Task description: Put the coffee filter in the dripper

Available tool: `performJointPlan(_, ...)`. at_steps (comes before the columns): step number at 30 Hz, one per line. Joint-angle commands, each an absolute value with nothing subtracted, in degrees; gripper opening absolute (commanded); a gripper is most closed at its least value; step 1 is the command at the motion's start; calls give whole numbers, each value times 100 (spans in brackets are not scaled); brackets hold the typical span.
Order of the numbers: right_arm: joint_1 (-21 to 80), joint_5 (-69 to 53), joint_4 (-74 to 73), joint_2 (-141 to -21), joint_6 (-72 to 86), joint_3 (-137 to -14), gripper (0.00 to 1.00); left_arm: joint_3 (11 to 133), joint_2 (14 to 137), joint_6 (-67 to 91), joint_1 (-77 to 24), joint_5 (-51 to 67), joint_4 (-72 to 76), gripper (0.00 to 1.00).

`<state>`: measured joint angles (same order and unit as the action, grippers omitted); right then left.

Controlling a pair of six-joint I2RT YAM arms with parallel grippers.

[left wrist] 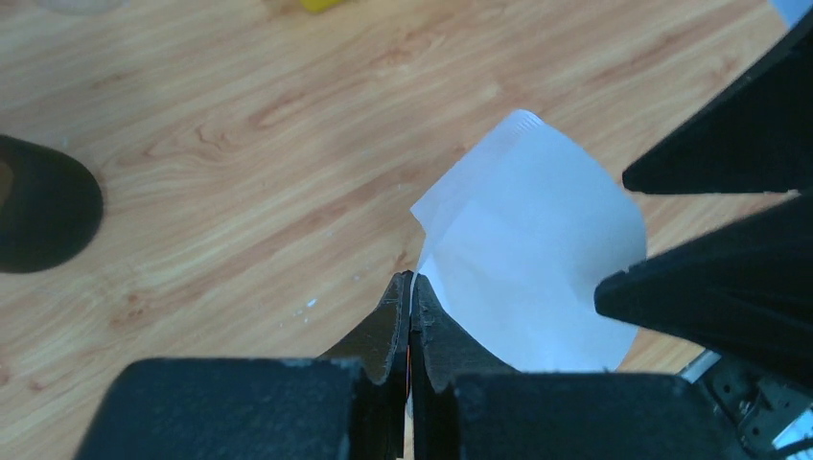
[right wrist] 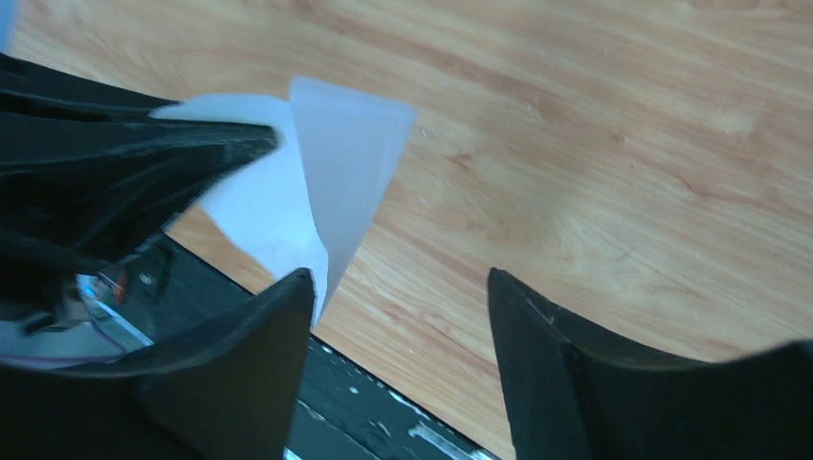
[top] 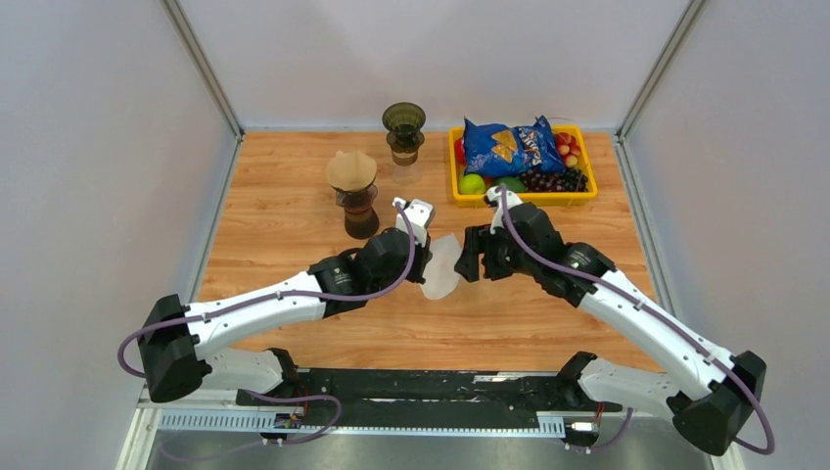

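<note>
The white paper coffee filter [top: 442, 266] hangs above the middle of the table. My left gripper [top: 428, 262] is shut on its left edge; in the left wrist view the jaws [left wrist: 412, 280] pinch the sheet [left wrist: 532, 249]. My right gripper [top: 468, 257] faces it from the right, open [right wrist: 398, 278], with the filter [right wrist: 345, 182] just off its left finger and not between the pads. An empty dark olive dripper [top: 403, 125] stands at the back. A second dripper [top: 352, 176], holding a brown filter, sits on a dark carafe left of it.
A yellow basket [top: 455, 181] at the back right holds a blue chips bag [top: 509, 145] and fruit. In the left wrist view the carafe's dark base [left wrist: 43, 206] shows at the left, and the right gripper's fingers [left wrist: 729, 153] close in on the right.
</note>
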<state>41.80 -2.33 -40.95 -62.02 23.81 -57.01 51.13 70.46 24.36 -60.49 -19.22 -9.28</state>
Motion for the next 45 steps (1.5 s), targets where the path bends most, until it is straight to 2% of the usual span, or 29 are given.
performJointPlan(1,4148,167,-3035,-5449,2739,-5683,77,5704,7221,2564,-6007,-2369,-967,0)
performJointPlan(4,4143,843,-2826,-4782,2951,-5433,97,5983,7376,2565,-5924,-2405,-1021,0)
performJointPlan(5,4148,1029,-2763,-4580,3009,-5332,99,6041,7406,2561,-5898,-2411,-1046,0)
performJointPlan(15,4148,2432,-2660,-3441,3072,-4742,100,7226,7978,1807,-5247,-2585,-1097,0)
performJointPlan(31,4148,2870,-2629,-3648,2994,-4441,100,9810,9969,1430,-3144,-1471,-950,0)
performJointPlan(37,4148,2991,-2619,-3713,2977,-4402,100,11125,11065,1515,-2832,-1215,-1299,0)
performJointPlan(45,4147,3101,-2615,-3698,2908,-4386,100,11785,11657,1440,-2634,-1405,-1725,0)
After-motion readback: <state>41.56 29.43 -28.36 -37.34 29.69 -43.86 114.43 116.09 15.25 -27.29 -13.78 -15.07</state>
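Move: The left hand already pinches the white filter by its edge; the empty green dripper stands some 38 cm ahead of this hand and 7 cm to its left, its cone about level with the hand. The filter-filled dripper is about 23 cm ahead and 20 cm left at similar height, the fruit basket 38 cm ahead, 27 cm right and 13 cm lower. From the right hand the green dripper lies roughly 35 cm ahead and 16 cm left. The left hand keeps the filter pinched and carries it some 33 cm forward with a slight leftward drift, climbing about 13 cm past the filter-filled dripper towards the green one, its wrist turning about 25 degrees counter-clockwise and tipping up a little before it starts to sink at the end. The right hand, already free of the paper, opens fully, lifts and draws off to the right, settles back down part of the rise, and swings its fingers clockwise and up towards level. ##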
